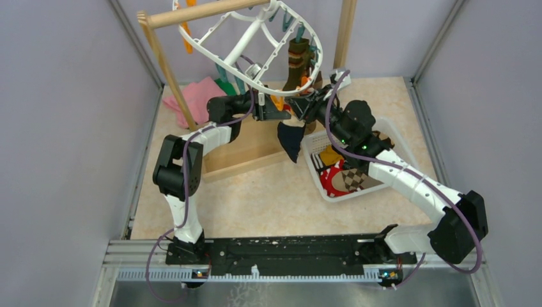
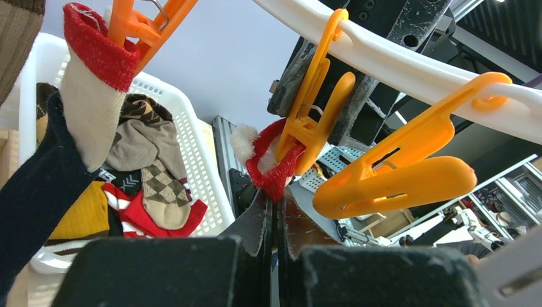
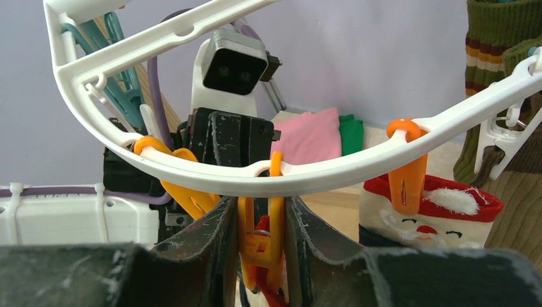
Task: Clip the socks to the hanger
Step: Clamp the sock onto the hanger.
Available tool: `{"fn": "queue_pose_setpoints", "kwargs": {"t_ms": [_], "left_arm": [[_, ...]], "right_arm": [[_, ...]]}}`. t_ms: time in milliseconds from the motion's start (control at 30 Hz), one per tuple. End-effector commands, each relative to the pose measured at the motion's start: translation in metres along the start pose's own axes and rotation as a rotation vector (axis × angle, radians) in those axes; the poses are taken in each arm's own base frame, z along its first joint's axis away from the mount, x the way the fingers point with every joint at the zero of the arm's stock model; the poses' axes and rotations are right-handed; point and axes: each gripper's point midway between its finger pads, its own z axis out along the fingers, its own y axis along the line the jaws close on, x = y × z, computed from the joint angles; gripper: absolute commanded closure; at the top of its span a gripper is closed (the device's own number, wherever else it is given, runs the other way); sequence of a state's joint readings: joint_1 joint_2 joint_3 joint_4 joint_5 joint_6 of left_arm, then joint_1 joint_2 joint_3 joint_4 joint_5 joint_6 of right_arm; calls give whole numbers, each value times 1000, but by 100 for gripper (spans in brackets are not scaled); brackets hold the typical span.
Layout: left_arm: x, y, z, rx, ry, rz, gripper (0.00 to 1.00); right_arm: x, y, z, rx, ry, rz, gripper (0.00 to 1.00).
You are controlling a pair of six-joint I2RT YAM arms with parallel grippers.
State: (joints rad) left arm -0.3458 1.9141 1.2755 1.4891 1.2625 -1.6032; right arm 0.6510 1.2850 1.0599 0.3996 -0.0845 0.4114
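The white hanger [image 3: 332, 174] hangs from a wooden pole, its rim lined with orange clips. My left gripper [image 2: 276, 195] is shut on the red cuff of a sock [image 2: 271, 176], holding it up into an orange clip [image 2: 307, 131]. My right gripper [image 3: 259, 204] is shut on that clip [image 3: 262, 240], squeezing its handles, and the red cuff shows between the clip's jaws. Both grippers meet under the rim's near edge, left gripper [image 1: 275, 114] and right gripper [image 1: 299, 105]. A navy sock with a red-white Santa cuff [image 3: 428, 214] hangs clipped beside them. An olive striped sock [image 1: 297, 64] is clipped further back.
A white slotted basket [image 1: 313, 163] at the right holds argyle, red, yellow and tan socks [image 2: 156, 185]. Folded pink cloth [image 1: 192, 96] and green cloth lie at the back left. The wooden pole rack [image 1: 192, 13] and its base board [image 1: 249, 150] stand behind the grippers.
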Motion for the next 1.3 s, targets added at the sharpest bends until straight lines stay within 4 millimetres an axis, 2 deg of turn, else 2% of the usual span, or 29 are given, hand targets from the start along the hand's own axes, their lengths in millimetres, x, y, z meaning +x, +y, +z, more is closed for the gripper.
{"fn": "queue_pose_setpoints", "kwargs": {"t_ms": [0, 67, 133, 233, 300, 600, 633, 767, 933, 1033, 1167, 1267], "left_arm": [[-8, -45, 1, 112, -41, 319, 100], [-9, -45, 1, 112, -40, 321, 100], [-8, -46, 1, 113, -38, 322, 100], [-6, -44, 0, 110, -34, 314, 100], [-6, -44, 0, 109, -34, 314, 100], [-5, -43, 0, 107, -33, 308, 100], [-5, -42, 0, 107, -34, 304, 98], [-4, -32, -2, 98, -48, 236, 65], [7, -21, -5, 80, -49, 199, 39], [15, -14, -9, 64, -60, 190, 30], [29, 1, -19, 24, -82, 183, 27], [42, 14, -31, -20, -107, 170, 25]], "right_arm": [[-14, 2, 3, -23, -29, -15, 91], [-12, 3, 3, -24, -24, -13, 89], [-12, 2, 3, -20, -22, -12, 84], [-14, 1, 3, -14, -25, -11, 62], [-15, 1, 3, -12, -29, -9, 53], [-19, 2, 1, -13, -38, -11, 42], [-20, 3, 0, -15, -40, -15, 40], [-22, -1, -5, 7, -47, -28, 33], [-21, -9, -17, 30, -43, -44, 26], [-18, -12, -25, 35, -36, -65, 20], [-16, -14, -41, 30, -33, -97, 11], [-11, -19, -54, 45, -28, -118, 7]]}}
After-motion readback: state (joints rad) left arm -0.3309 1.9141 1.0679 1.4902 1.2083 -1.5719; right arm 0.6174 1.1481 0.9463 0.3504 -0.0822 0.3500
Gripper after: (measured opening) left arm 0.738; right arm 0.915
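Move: Around the rim of the hanger, the right hand still squeezes an orange clip open, with the Santa sock's red cuff about 4 cm below that hand point. From the left hand, which pinches this cuff, the squeezed clip sits about 4 cm up, 1 cm ahead and 1 cm right. Counted from the right hand, a free orange clip hangs some 3 cm back and 3 cm left at its height, and the twin sock's clip some 6 cm ahead, 4 cm right and 1 cm lower. Easing its fingers open first, the right hand lets go of the clip's handles while otherwise staying nearly in place; only then does the left hand spread its fingers wide and free the cuff. The left then sinks about 5 cm away from the clip, alongside the sock, tilting some 10 degrees, while the right, still opening, backs off to its right by 3 to 4 cm, slightly back and down. ##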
